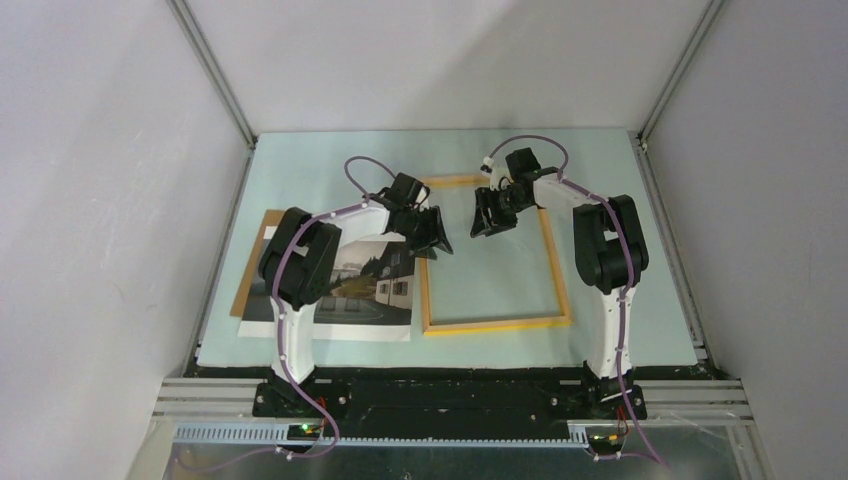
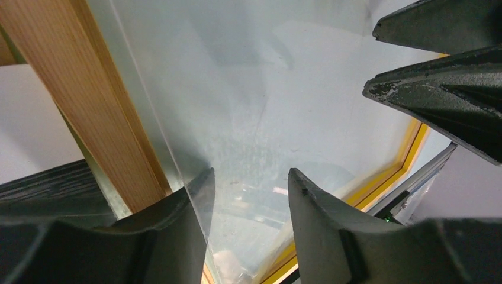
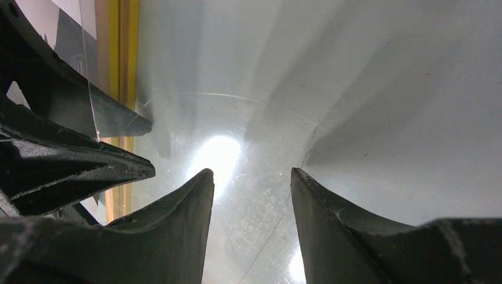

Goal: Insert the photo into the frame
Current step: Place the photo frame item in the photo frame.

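Observation:
The frame (image 1: 497, 324) lies flat mid-table, thin yellow-orange rails around a clear pane (image 3: 266, 118). The photo (image 1: 365, 285), a dark misty landscape with a white house, lies left of it, partly under the left arm. My left gripper (image 1: 435, 235) hovers at the frame's left rail (image 2: 89, 100), jaws apart (image 2: 250, 174); the pane's edge runs past its left finger, and nothing is pinched. My right gripper (image 1: 490, 218) is over the pane in the frame's upper part, open and empty (image 3: 250, 173). The two grippers face each other closely.
A plain brown backing board (image 1: 252, 270) lies under the photo's left side, near the table's left edge. Grey enclosure walls stand on three sides. The right gripper's fingers (image 2: 438, 89) show at the upper right in the left wrist view.

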`<state>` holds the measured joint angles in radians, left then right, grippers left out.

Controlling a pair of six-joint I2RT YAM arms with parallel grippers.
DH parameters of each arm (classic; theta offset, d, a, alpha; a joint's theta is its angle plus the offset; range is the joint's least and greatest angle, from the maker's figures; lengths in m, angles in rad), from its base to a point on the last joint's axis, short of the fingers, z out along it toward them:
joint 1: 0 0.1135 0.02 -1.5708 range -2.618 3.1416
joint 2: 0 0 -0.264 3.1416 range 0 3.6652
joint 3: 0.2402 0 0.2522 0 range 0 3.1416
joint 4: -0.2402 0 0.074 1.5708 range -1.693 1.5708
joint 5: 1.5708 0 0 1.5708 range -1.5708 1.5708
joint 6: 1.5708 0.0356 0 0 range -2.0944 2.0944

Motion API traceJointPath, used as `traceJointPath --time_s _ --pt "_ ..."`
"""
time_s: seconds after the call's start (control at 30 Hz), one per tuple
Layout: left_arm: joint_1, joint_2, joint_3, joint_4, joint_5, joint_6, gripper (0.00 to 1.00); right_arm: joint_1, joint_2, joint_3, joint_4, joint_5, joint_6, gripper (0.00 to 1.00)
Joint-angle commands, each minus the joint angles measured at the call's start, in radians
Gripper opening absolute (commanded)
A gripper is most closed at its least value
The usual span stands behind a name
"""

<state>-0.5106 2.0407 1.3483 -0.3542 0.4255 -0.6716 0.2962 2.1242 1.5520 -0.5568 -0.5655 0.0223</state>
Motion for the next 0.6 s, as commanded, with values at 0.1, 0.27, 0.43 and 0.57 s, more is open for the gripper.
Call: traceJointPath --time_s 0.1,0.27,0.43,0.57 --pt "-0.008 -0.106 -0.015 -0.014 -0.043 0.053 0.62 -0.005 0.011 -0.007 -0.003 0.021 -0.019 0.55" --pt "-0.008 -0.148 -0.020 -0.024 -0.074 0.078 0.71 -0.008 0.010 -0.009 -0.001 0.020 -0.018 0.55" --pt "-0.007 -0.185 -0.027 -0.038 -0.100 0.104 0.78 -0.009 0.004 -0.012 0.001 0.020 -0.018 0.55" --pt "-0.006 -0.212 -0.032 -0.048 -0.126 0.124 0.80 -0.009 0.002 -0.012 0.001 0.019 -0.017 0.55"
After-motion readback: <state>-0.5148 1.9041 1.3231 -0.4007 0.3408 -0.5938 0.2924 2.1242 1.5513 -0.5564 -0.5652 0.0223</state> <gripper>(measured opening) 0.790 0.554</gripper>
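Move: The clear sheet, its left edge still raised between the left hand's half-open fingers, has its middle about 12 cm to that hand's right, level with it fore and aft and some 2 cm below. The frame's left rail runs about 3 cm to the hand's left; the photo's middle is some 23 cm left and 7 cm back. From the right hand, the sheet's middle lies about 4 cm back, 3 cm right and 3 cm below. The clear sheet's raised left edge comes free of the left fingers, which spread from half open to about three quarters. The left hand barely shifts at first, then climbs about 4 cm off the frame and eases 1.5 cm left, back towards the left rail, its fingers tipping forward and up by just under 10 degrees. ##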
